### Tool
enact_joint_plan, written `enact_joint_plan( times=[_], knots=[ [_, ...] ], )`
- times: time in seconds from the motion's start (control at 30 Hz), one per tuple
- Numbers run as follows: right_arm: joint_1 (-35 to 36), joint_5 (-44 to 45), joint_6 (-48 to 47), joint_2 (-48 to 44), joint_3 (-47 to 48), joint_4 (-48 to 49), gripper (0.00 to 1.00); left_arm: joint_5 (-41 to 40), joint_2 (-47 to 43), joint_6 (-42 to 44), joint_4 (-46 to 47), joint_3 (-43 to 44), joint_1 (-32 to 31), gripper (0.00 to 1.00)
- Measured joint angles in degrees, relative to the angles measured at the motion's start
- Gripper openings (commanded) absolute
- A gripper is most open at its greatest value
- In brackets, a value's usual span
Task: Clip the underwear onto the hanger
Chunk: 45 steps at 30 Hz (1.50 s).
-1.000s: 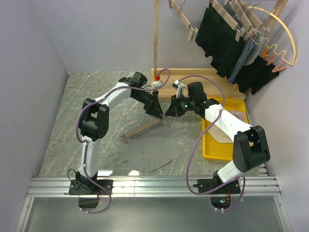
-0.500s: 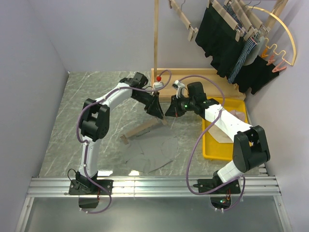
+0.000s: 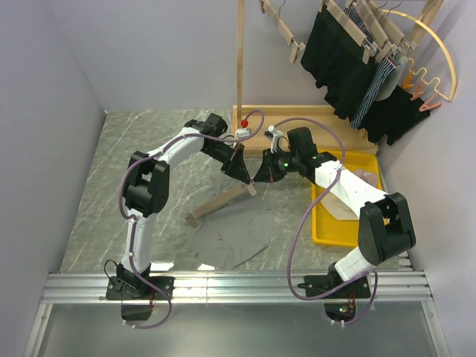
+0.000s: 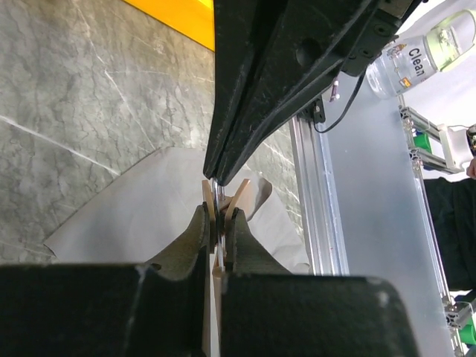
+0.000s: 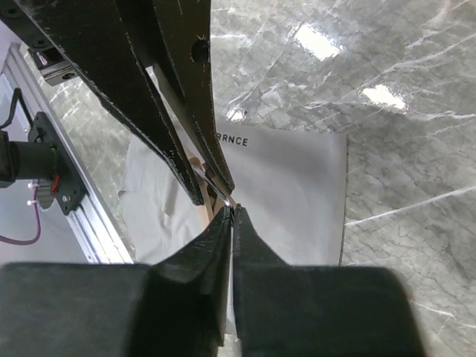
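Note:
The pale wooden hanger [image 3: 216,204] slants on the table, its right end raised between my two grippers. My left gripper [image 3: 244,178] is shut on the wooden clip at that end; in the left wrist view its tips [image 4: 218,212] squeeze the clip's two leaves [image 4: 239,195]. My right gripper [image 3: 257,178] meets it from the right and is shut on the hanger's thin metal wire [image 5: 223,195], with its tips [image 5: 232,210] pressed together. The light grey underwear [image 3: 230,238] lies flat on the table below the hanger. It also shows under the grippers in both wrist views [image 4: 141,216] [image 5: 290,186].
A yellow tray [image 3: 327,232] holding a beige-pink garment [image 3: 358,186] stands at the right. A wooden rack [image 3: 240,59] at the back carries empty clip hangers, black garments [image 3: 346,67] and a yellow hoop hanger [image 3: 445,56]. A metal rail [image 3: 238,286] runs along the near edge.
Both grippers have shifted slightly left and up with the hanger's raised end. The hanger's low end has slid a little to the left. Both grips are unchanged.

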Motion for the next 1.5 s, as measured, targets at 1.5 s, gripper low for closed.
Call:
enact_joint_plan(
  times=[1.5],
  knots=[
    [8.6,20.1,10.8,22.8,5.0,9.6,0.5,1.2,4.8,14.9,-17.3,7.2,1.0,0.0]
  ],
)
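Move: Still shut on the metal latch of the hanger's right-end clip, the right fingers have the underwear's forward right waistband corner about 14 cm below them, roughly 4 cm ahead and 2 cm to the left. That clip is 1 cm to their left at the same height; the left-end clip is some 19 cm left, 9 cm back and 10 cm lower. From the left hand, pinching the right-end clip, the corner is 4 cm straight ahead, 14 cm below. Letting go of the latch, the right hand opens its fingers about halfway, swings some 7 cm right and 5 cm forward clear of the clip, then drops about 10 cm and comes back left roughly 11 cm, low beneath the clip, to bring the open fingers around the waistband corner, yawed slightly clockwise. The left hand keeps its pinch on the clip, nearly in place, settling a centimetre down, then easing left. ##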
